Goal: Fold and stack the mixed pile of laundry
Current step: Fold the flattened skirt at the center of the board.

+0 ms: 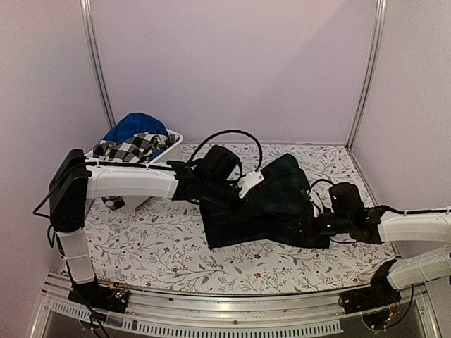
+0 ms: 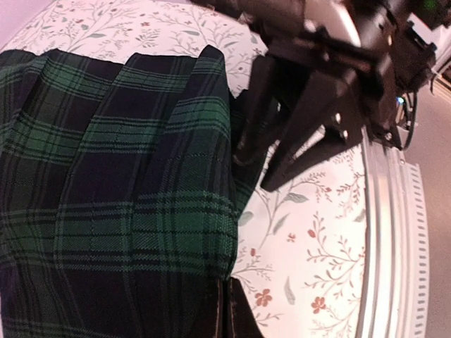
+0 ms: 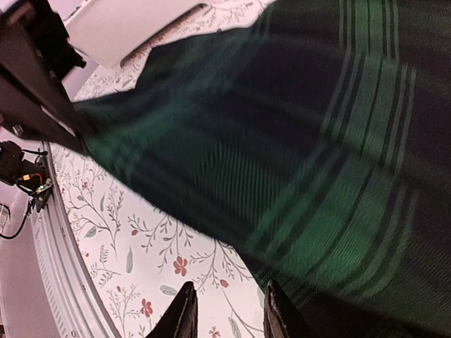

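Note:
The dark green-navy tartan garment [image 1: 271,204] lies spread in the middle of the floral table [image 1: 141,239]. My left gripper [image 1: 236,191] reaches over its left part. In the left wrist view its fingers [image 2: 227,313] are pressed together right at the tartan garment's [image 2: 113,183] edge, pinching it. My right gripper [image 1: 315,224] sits low at the garment's right front corner. Its fingertips [image 3: 184,310] stand apart over bare table, and the tartan cloth [image 3: 296,141] lies just beyond and beside the right one. A black-and-white checked shirt [image 1: 130,148] and a bright blue garment [image 1: 134,125] lie heaped in the tub.
A white plastic tub [image 1: 173,141] stands at the back left, behind the left arm. White walls close the back and both sides. A metal rail [image 1: 232,310] runs along the near edge. The right arm's dark gripper [image 2: 296,127] shows close by in the left wrist view.

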Controlling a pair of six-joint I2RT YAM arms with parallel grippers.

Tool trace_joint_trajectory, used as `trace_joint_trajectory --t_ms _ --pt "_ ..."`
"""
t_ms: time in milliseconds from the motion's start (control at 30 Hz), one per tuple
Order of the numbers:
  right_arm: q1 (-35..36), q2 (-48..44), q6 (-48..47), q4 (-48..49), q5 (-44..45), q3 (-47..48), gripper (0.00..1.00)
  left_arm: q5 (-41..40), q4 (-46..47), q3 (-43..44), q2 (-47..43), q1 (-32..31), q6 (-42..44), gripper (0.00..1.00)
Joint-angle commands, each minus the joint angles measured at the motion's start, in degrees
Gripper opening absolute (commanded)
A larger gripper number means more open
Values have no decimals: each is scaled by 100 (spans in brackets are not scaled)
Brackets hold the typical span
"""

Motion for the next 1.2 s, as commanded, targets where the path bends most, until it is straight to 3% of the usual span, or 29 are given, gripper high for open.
trace_joint_trajectory --t_ms 0,133,400,500,733,900,1167 --pt "17 -735 13 66 -71 -88 31 94 362 -604 35 -110 -4 0" --pt "17 -865 -101 -296 103 33 35 -182 518 -678 636 -37 29 0" --pt "-126 -751 -98 -1048 673 519 60 -423 419 -915 709 -68 348 1" --pt "-273 -616 -78 -1174 728 724 65 -369 471 -1066 414 -66 351 26" --pt "-435 435 -182 -1103 1245 2167 76 -228 1090 -1199 -835 372 -212 53" --pt "-626 1999 -370 -1275 1092 3181 79 -826 837 -487 -346 1003 -561 55" --pt "-1241 3259 -383 -1407 440 3290 77 -1135 315 -62 835 1139 -695 53"
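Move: The left hand still pinches the raised edge of the skirt; the skirt's near edge, where this goes down, lies about 3 cm back from the hand, straight in line and 12 cm below. From this hand the skirt's middle is some 12 cm ahead and 7 cm right, its far left edge about 21 cm ahead and 6 cm left. The empty right hand has the skirt's middle roughly 16 cm ahead, 8 cm left and 7 cm lower. Down about 12 cm and slightly back, the left hand lowers the pinched edge onto the skirt's near side, opens to let go, then rises clear and swings some 15 cm forward towards the far left edge, turning about 20 degrees counter-clockwise and starting to sink. Meanwhile the right hand lifts, spreads its fingers wide and arcs 16 cm forward over the skirt's right half, coming back down. ##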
